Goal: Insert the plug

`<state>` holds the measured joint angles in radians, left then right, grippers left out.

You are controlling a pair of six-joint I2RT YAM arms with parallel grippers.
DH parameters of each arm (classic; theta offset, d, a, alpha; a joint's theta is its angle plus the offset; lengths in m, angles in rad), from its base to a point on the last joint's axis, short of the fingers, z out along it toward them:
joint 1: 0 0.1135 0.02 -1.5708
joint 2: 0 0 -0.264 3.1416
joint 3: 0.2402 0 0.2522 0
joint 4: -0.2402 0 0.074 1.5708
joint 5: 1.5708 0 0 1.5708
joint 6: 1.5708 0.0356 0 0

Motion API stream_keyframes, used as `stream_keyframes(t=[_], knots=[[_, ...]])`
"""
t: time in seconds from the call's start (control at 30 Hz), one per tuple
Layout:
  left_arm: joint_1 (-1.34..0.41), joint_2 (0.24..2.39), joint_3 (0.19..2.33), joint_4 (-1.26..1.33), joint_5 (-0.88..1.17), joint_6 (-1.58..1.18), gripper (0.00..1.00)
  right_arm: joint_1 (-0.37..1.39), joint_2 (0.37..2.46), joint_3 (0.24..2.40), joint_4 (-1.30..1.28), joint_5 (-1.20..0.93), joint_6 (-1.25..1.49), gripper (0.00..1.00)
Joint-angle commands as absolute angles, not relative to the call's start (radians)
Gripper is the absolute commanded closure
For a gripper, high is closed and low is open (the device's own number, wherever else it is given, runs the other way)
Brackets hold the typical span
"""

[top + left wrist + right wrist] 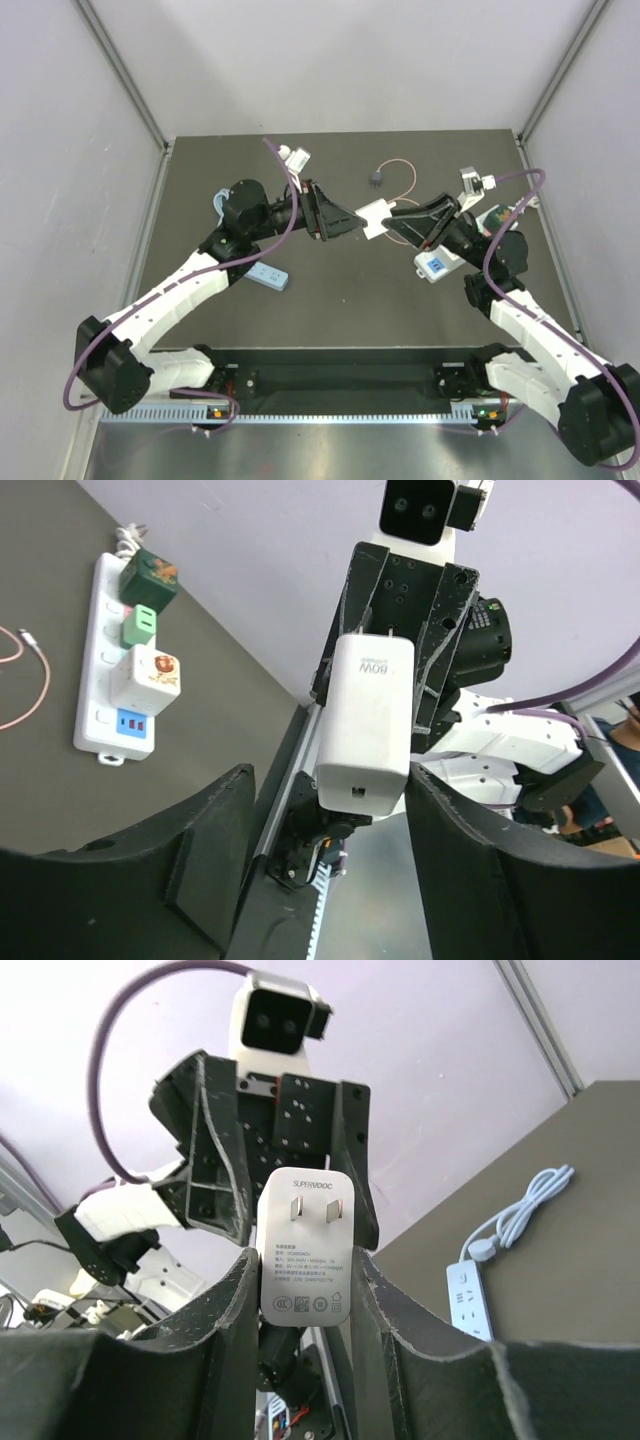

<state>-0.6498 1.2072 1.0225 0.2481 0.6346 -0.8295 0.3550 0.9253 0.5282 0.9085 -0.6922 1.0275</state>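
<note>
The dark grey plug head (376, 178) lies on the far middle of the table, its thin pink cable (403, 181) looped beside it. Part of the pink cable (38, 685) shows in the left wrist view. Neither gripper touches it. My right gripper (305, 1260) is shut on a white cube-shaped adapter (305, 1250), prongs pointing back towards the gripper's palm, and holds it above the table (377, 217). My left gripper (330, 790) is open, facing the right one, with the adapter (365, 725) between its spread fingers, close to the right finger.
A white power strip (103, 685) (437, 264) holding green, dark and white adapters lies under the right arm. A second white strip (270, 276) with a light-blue cable (522, 1203) lies on the left. Grey walls enclose the table.
</note>
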Motion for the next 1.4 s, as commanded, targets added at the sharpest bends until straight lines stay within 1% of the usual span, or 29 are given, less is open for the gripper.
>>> stream_keyframes(t=[0.0,0.1,0.27,0.53,0.63,0.67,0.73,0.77,0.8,0.83,0.9,0.93,0.97,1.0,1.07,1.1,1.13,1.2,1.23,1.3,1.33,1.37], knots=[[-0.652,1.209,0.982,0.471,0.672,-0.933,0.35,0.350,0.933,0.531,1.045,-0.655,1.057,1.00],[-0.655,1.230,0.973,0.529,0.683,-0.966,0.41,0.350,0.950,0.511,1.101,-0.647,1.091,1.00],[-0.669,1.252,0.974,0.568,0.669,-0.980,0.48,0.356,0.951,0.500,1.103,-0.635,1.088,1.00],[-0.696,1.301,0.997,0.609,0.663,-0.997,0.54,0.360,0.957,0.495,1.100,-0.624,1.086,1.00],[-0.701,1.316,1.000,0.630,0.664,-1.014,0.62,0.362,0.963,0.491,1.100,-0.620,1.085,1.00],[-0.701,1.318,0.999,0.646,0.669,-1.020,0.70,0.362,0.966,0.489,1.101,-0.620,1.086,1.00],[-0.701,1.322,0.996,0.656,0.667,-1.034,0.80,0.362,0.980,0.489,1.106,-0.624,1.088,1.00],[-0.701,1.325,0.997,0.652,0.663,-1.034,0.93,0.362,0.983,0.485,1.111,-0.623,1.091,1.00],[-0.701,1.324,0.999,0.637,0.657,-1.032,1.00,0.362,0.989,0.483,1.112,-0.624,1.094,1.00],[-0.701,1.324,1.003,0.611,0.650,-1.016,1.00,0.364,0.994,0.483,1.111,-0.629,1.094,1.00],[-0.701,1.319,1.023,0.527,0.631,-0.985,1.00,0.364,0.997,0.485,1.106,-0.638,1.092,0.92],[-0.703,1.306,1.028,0.496,0.618,-0.947,1.00,0.362,0.993,0.489,1.062,-0.643,1.086,0.76],[-0.701,1.296,1.038,0.448,0.598,-0.919,1.00,0.364,0.988,0.501,1.028,-0.641,1.060,0.68],[-0.698,1.273,1.051,0.334,0.560,-0.888,1.00,0.362,0.973,0.509,0.991,-0.644,1.045,0.57],[-0.686,1.253,1.109,0.191,0.526,-0.778,1.00,0.361,0.950,0.532,0.879,-0.644,0.990,0.40],[-0.680,1.238,1.132,0.128,0.517,-0.738,1.00,0.359,0.921,0.538,0.843,-0.646,0.970,0.23],[-0.669,1.232,1.159,-0.031,0.487,-0.659,1.00,0.357,0.904,0.543,0.806,-0.646,0.950,0.16],[-0.657,1.217,1.235,-0.183,0.440,-0.592,1.00,0.353,0.850,0.549,0.708,-0.635,0.892,0.00],[-0.640,1.213,1.279,-0.312,0.395,-0.540,1.00,0.351,0.833,0.552,0.637,-0.621,0.875,0.00],[-0.618,1.227,1.327,-0.464,0.350,-0.487,1.00,0.348,0.790,0.563,0.571,-0.611,0.816,0.00],[-0.591,1.236,1.386,-0.541,0.322,-0.430,1.00,0.347,0.776,0.568,0.505,-0.607,0.798,0.00],[-0.575,1.252,1.419,-0.713,0.243,-0.398,1.00,0.345,0.764,0.581,0.473,-0.601,0.760,0.00]])
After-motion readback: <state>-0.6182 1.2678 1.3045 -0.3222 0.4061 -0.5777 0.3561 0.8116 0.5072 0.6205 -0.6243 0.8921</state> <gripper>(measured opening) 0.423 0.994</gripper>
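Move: The white plug is held in the right fingers, its middle about 2 cm left and 1 cm ahead of that hand's point. From the left hand, open in front of the plug, it is some 4 cm to the right, level in height. Far below lie the white power strip, roughly 23 cm right and 8 cm ahead of the right hand, and the blue power strip, about 20 cm left of the left hand and level fore and aft. The left fingers close and pinch the white plug's near end after the hand eases about 2.5 cm right onto it; then the right fingers open wide and let go, that hand sinking some 3 cm. The left hand carries the plug away, about 5 cm left and 4 cm forward, slightly down, tipping its fingers downward some 25 degrees and swinging them counter-clockwise. ##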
